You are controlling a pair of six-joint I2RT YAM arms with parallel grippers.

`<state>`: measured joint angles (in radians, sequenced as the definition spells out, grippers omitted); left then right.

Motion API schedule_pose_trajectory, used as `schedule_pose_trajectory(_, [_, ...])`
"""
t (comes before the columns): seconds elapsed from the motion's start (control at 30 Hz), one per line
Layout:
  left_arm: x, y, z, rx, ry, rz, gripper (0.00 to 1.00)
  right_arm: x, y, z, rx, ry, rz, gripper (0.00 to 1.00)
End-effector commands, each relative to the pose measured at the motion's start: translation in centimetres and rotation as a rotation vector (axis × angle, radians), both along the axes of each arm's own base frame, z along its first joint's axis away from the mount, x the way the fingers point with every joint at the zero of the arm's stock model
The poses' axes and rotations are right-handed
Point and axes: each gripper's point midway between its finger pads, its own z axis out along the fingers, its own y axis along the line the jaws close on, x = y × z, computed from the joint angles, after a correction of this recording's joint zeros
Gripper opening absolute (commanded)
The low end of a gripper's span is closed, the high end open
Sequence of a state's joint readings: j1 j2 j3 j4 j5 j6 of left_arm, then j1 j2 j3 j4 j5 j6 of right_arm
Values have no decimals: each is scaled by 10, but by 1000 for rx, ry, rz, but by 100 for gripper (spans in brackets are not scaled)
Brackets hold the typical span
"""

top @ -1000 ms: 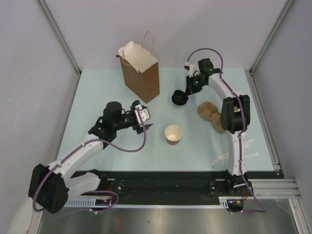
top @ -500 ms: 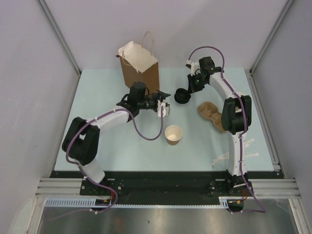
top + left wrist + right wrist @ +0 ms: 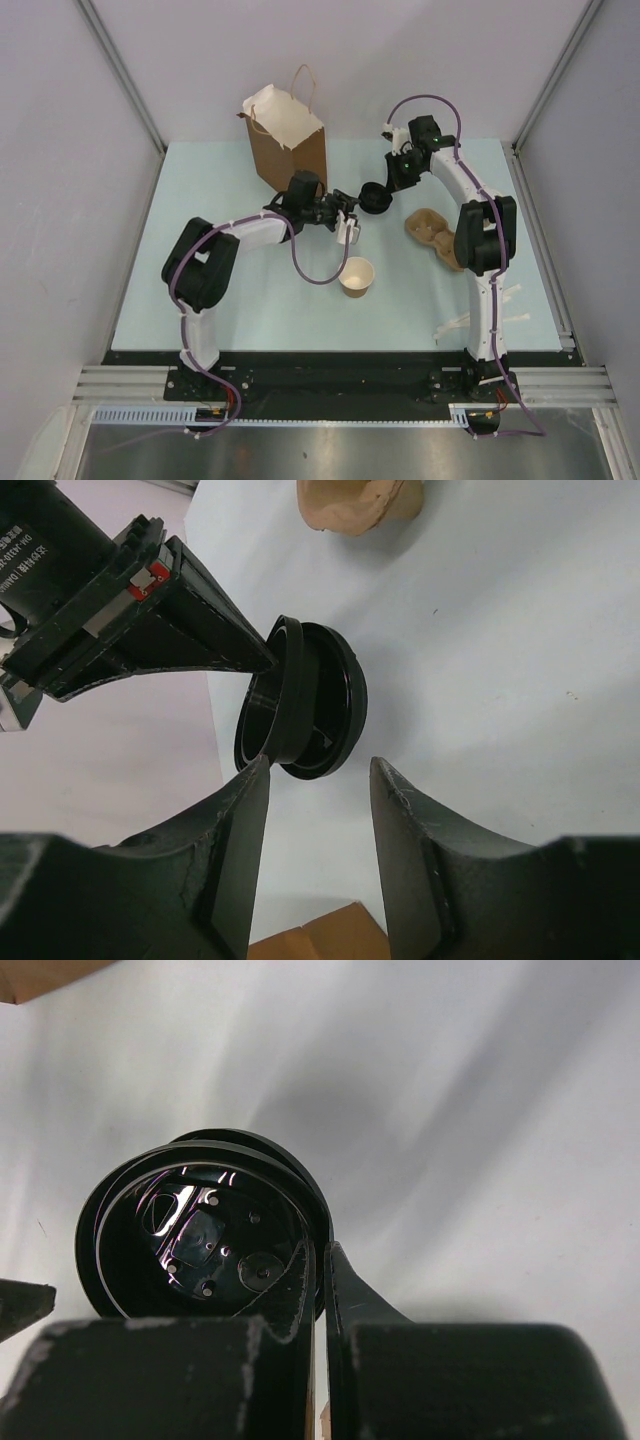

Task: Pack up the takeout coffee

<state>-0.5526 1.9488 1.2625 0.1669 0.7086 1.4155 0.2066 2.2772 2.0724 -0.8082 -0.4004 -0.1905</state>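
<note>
The takeout coffee is in two parts. Its tan paper cup (image 3: 356, 276) stands open on the table, without its lid. The black lid (image 3: 375, 198) hangs roughly level just above the table, and my right gripper (image 3: 393, 185) is shut on its rim (image 3: 322, 1260). In the left wrist view the lid (image 3: 305, 705) sits just beyond my left gripper (image 3: 320, 770), whose fingers stand apart with nothing between them. From above, my left gripper (image 3: 352, 215) points right at the lid, behind the cup.
The tall brown paper bag (image 3: 287, 150) stands open at the back left, close behind my left forearm. A brown pulp carrier tray (image 3: 432, 232) lies right of the lid, beside the right arm. White strips (image 3: 460, 322) lie near the right base.
My left arm has swung from the near left up and right to the lid, and its jaws have narrowed. The right gripper has kept hold of the lid, shifting it slightly.
</note>
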Motion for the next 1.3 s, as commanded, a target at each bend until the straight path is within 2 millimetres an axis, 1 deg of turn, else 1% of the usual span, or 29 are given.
schedule_pose_trajectory(0.0, [7,-15,27,-58,-93,-36,50,6,3,37,20,-69,-10,0])
schedule_pose_trajectory(0.2, [9,-25,26,-77,-103,-50,50,6,5,35,27,-66,-11,0])
schedule_pose_trajectory(0.4, [18,-36,21,-80,-110,-50,51,6,6,34,33,-58,-12,0])
schedule_pose_trajectory(0.6, [23,-45,10,-56,-128,-62,50,6,8,33,35,-57,-9,0])
schedule_pose_trajectory(0.77, [30,-51,4,-44,-139,-51,41,6,7,33,27,-58,-4,0])
schedule_pose_trajectory(0.8, [35,-52,7,-40,-153,-37,36,7,7,32,26,-59,-4,0])
schedule_pose_trajectory(0.83, [37,-53,2,-33,-152,-28,32,7,7,33,26,-62,-4,0])
schedule_pose_trajectory(0.9, [43,-56,4,-44,-151,-5,25,8,4,32,23,-59,-7,0])
schedule_pose_trajectory(1.0, [46,-57,6,-51,-161,4,23,12,2,30,16,-60,-11,0])
schedule_pose_trajectory(1.07, [45,-58,8,-55,-159,-4,21,16,-3,31,6,-70,-25,5])
schedule_pose_trajectory(1.1, [44,-59,8,-55,-160,-6,21,19,-6,32,3,-75,-32,9])
schedule_pose_trajectory(1.13, [44,-59,9,-58,-158,-8,20,22,-7,37,6,-86,-42,17])
schedule_pose_trajectory(1.2, [45,-61,13,-65,-157,-10,19,27,-15,40,8,-96,-60,25])
schedule_pose_trajectory(1.23, [44,-61,12,-59,-143,-12,18,29,-17,42,7,-101,-63,36])
schedule_pose_trajectory(1.27, [45,-61,12,-57,-139,-12,17,33,-18,50,10,-120,-68,42])
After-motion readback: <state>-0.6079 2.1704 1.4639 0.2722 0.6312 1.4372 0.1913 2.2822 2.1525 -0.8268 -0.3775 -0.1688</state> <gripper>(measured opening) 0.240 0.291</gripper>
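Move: About 7 cm to the right of the left hand, 2 cm ahead and 3 cm lower hangs the tilted black lid the right hand holds by its rim; its middle is roughly 4 cm left and 2 cm back of the right hand, 1 cm lower. The second lid sits some 2 cm beneath it. From the left hand, the cup stands about 16 cm back and 2 cm right, the paper bag 14 cm left and 8 cm ahead. Reaching right and forward some 6 cm and sinking slightly, the half-open left gripper goes to the near rim of the held lid and closes, pinching it. The right hand stays still until the left has closed in, then rises about 2 cm and eases forward, opening its fingers to give up its grip. ##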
